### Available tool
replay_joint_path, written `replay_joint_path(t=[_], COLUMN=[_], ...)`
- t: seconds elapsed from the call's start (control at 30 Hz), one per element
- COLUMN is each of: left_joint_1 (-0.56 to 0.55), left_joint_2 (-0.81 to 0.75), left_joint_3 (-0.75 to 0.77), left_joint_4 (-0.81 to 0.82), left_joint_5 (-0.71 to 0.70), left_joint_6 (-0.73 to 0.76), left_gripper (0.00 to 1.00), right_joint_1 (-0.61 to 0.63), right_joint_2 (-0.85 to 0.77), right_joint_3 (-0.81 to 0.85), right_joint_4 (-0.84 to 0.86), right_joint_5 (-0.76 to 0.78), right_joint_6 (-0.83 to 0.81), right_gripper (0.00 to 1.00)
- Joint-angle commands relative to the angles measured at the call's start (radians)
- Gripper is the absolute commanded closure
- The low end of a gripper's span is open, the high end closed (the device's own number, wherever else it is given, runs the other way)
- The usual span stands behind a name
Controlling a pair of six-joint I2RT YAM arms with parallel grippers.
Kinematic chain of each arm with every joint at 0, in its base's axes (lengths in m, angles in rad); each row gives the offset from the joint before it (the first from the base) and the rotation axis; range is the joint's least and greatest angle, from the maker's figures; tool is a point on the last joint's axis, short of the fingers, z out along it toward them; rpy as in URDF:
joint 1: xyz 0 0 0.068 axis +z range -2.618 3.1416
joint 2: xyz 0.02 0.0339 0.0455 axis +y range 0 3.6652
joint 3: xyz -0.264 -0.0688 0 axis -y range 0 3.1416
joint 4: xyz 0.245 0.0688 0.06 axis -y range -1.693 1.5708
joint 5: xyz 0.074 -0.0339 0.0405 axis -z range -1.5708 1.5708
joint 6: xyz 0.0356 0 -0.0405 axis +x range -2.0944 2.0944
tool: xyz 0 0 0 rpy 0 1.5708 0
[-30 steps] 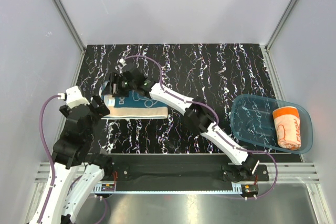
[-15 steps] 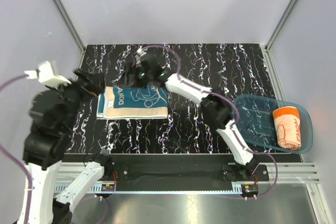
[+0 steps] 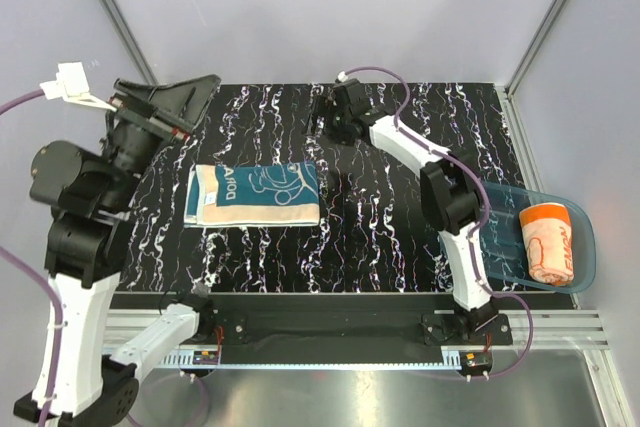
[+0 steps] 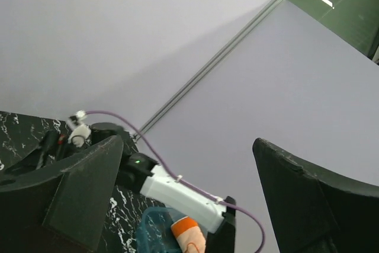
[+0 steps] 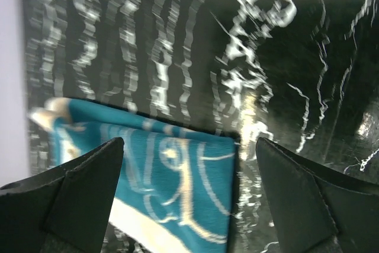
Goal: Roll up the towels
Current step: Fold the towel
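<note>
The teal towel [image 3: 255,194] with white swirls lies flat and folded on the black marbled table, with cream edges showing along its front. The orange towel [image 3: 548,242] sits rolled up in the blue tray [image 3: 480,217] at the right. My left gripper [image 3: 200,89] is raised high at the far left, open and empty, well clear of the teal towel. In the left wrist view the left gripper [image 4: 186,143] faces the wall, with the orange towel [image 4: 186,235] far below. My right gripper [image 3: 328,119] hovers open behind the teal towel. In the right wrist view the teal towel [image 5: 166,182] lies below the right gripper [image 5: 189,143].
Pale walls with metal corner posts [image 3: 120,27] close in the table on three sides. The right arm [image 3: 450,197] stretches from its base across the tray's left rim. A metal rail [image 3: 340,322] runs along the near edge.
The left arm has lifted up and back, away from the teal towel. The right gripper has opened wider and moved back and to the right. The towel now lies uncovered.
</note>
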Motion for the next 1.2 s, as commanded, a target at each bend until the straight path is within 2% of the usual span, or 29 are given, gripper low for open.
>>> replay_joint_path(t=[0.0,0.47,0.67,0.93,1.17], left_joint_1=[0.003,-0.011,-0.034,-0.037,-0.037], left_joint_2=[0.027,0.050,-0.025,-0.008,-0.003], left_joint_3=[0.046,0.090,-0.032,-0.022,-0.037], left_joint_4=[0.095,0.078,0.181,0.215,0.226], left_joint_5=[0.051,-0.050,-0.147,-0.106,-0.127], left_joint_6=[-0.038,0.012,-0.057,-0.065,-0.097], left_gripper=[0.01,0.01,0.01,0.01,0.01], right_joint_1=[0.008,0.008,0.008,0.010,0.011], right_joint_2=[0.075,0.092,0.068,0.043,0.049], right_joint_3=[0.044,-0.114,-0.170,-0.215,-0.221], right_joint_4=[-0.063,0.029,0.078,0.121,0.151], right_joint_5=[0.009,-0.051,-0.093,-0.125,-0.158], right_joint_6=[-0.048,-0.025,0.008,0.031,0.043], right_gripper=[0.00,0.00,0.00,0.00,0.00])
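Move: The folded teal towel's far right corner lies about 7 cm back from the right hand, almost in line sideways and roughly 12 cm below. The towel's middle is some 15 cm back and 13 cm to this hand's left, at the same depth. From the left hand, held high, that corner is about 21 cm ahead, 10 cm to the right and 55 cm down. Open-fingered, the right hand drops about 9 cm, easing back toward the towel's far right corner; left rises slightly. ##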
